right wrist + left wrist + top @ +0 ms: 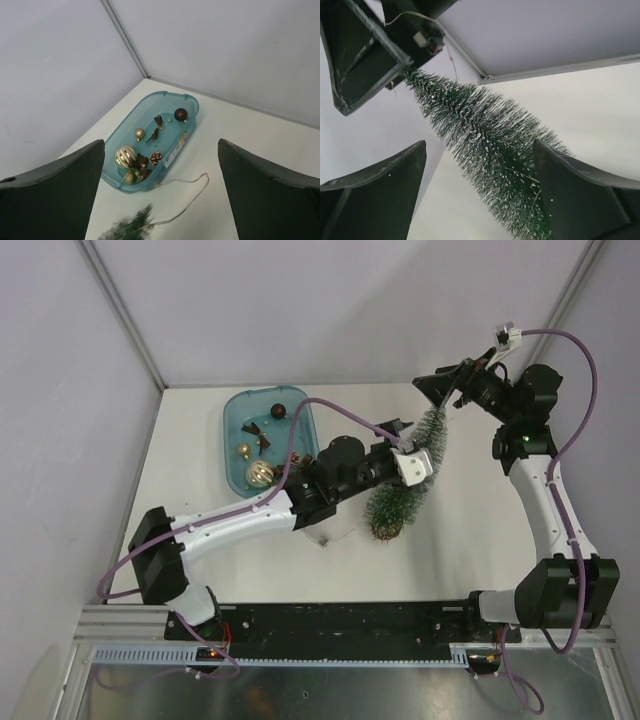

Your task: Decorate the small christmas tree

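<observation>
The small christmas tree (408,485) slants across the table, brown base toward me, frosted tip toward the far right. My left gripper (405,445) is open around its upper half. In the left wrist view the tree (485,135) runs between the spread fingers, brushing the right finger (580,200) and well apart from the left one. My right gripper (450,388) hovers open just beyond the tip, holding nothing. Its wrist view shows the tree's tip (131,227) at the bottom edge, with a thin string (192,192) looping from it over the table.
A blue tray (232,440) at the back left holds a brown ball (279,411), a gold striped ball (260,474), bows and a pinecone (156,158). The left arm's purple cable (335,410) arcs over the tray's right end. Walls close the back and sides.
</observation>
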Robot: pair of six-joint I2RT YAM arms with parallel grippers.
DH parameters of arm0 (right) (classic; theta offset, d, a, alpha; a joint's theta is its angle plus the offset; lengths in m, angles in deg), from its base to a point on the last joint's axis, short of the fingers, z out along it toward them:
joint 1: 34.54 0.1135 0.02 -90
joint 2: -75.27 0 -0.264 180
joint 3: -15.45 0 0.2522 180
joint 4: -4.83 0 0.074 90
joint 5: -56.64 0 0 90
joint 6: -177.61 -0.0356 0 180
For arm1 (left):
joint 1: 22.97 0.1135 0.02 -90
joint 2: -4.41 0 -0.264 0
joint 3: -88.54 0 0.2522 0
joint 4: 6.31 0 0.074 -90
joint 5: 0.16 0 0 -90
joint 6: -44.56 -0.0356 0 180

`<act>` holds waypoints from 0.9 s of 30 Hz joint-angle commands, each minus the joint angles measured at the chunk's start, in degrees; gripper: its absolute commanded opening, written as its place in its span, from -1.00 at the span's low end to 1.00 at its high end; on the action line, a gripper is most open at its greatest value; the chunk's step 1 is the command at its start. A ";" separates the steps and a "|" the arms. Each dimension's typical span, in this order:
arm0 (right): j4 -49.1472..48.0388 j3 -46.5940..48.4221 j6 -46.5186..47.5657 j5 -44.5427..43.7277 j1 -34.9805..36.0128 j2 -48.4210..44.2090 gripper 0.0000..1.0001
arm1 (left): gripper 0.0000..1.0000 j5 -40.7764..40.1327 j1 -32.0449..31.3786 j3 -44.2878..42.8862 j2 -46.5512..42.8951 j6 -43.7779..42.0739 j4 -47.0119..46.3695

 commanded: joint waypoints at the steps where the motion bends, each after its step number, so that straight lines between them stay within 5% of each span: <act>1: 0.90 0.74 3.24 -1.48 0.22 -3.91 0.99 | 0.85 -2.34 0.77 -4.45 2.01 4.55 -1.64; 6: -2.23 0.74 1.89 -1.66 -1.98 -6.98 0.99 | 0.66 -1.93 1.77 -6.03 3.41 5.49 -1.14; 11: -6.27 0.74 -1.59 -1.53 -6.13 -10.51 0.99 | -0.24 0.58 2.40 -4.19 2.74 5.73 -0.20; 16: -6.47 0.74 -1.80 -2.37 -8.08 -14.60 0.99 | -0.85 1.69 2.57 -2.67 2.09 4.85 -0.09; 27: -8.53 0.70 -1.06 -13.86 -10.96 -21.57 0.99 | -0.97 2.63 2.56 0.84 -1.71 3.14 -0.08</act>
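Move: The tree's middle is about 3 cm to the right of the left hand, 2 cm ahead and some 11 cm below, so its upper foliage lies just beyond the open fingers. From that hand, the ornament box is roughly 22 cm farther out, 27 cm left and 32 cm down, and the battery pack about 16 cm left, level in reach. From the right hand, near the treetop, the tree's middle is about 11 cm back, neither left nor right, and 16 cm below. Upward, back and to the right, the right hand withdraws from the treetop, covering roughly 18 cm, tipping its fingers up about 25 degrees and swinging somewhat clockwise, still wide open. Meanwhile the left hand edges about 2 cm forward, then shuts its wide-open fingers at the tree's near side, beside the thin light wire, and sinks slightly. ##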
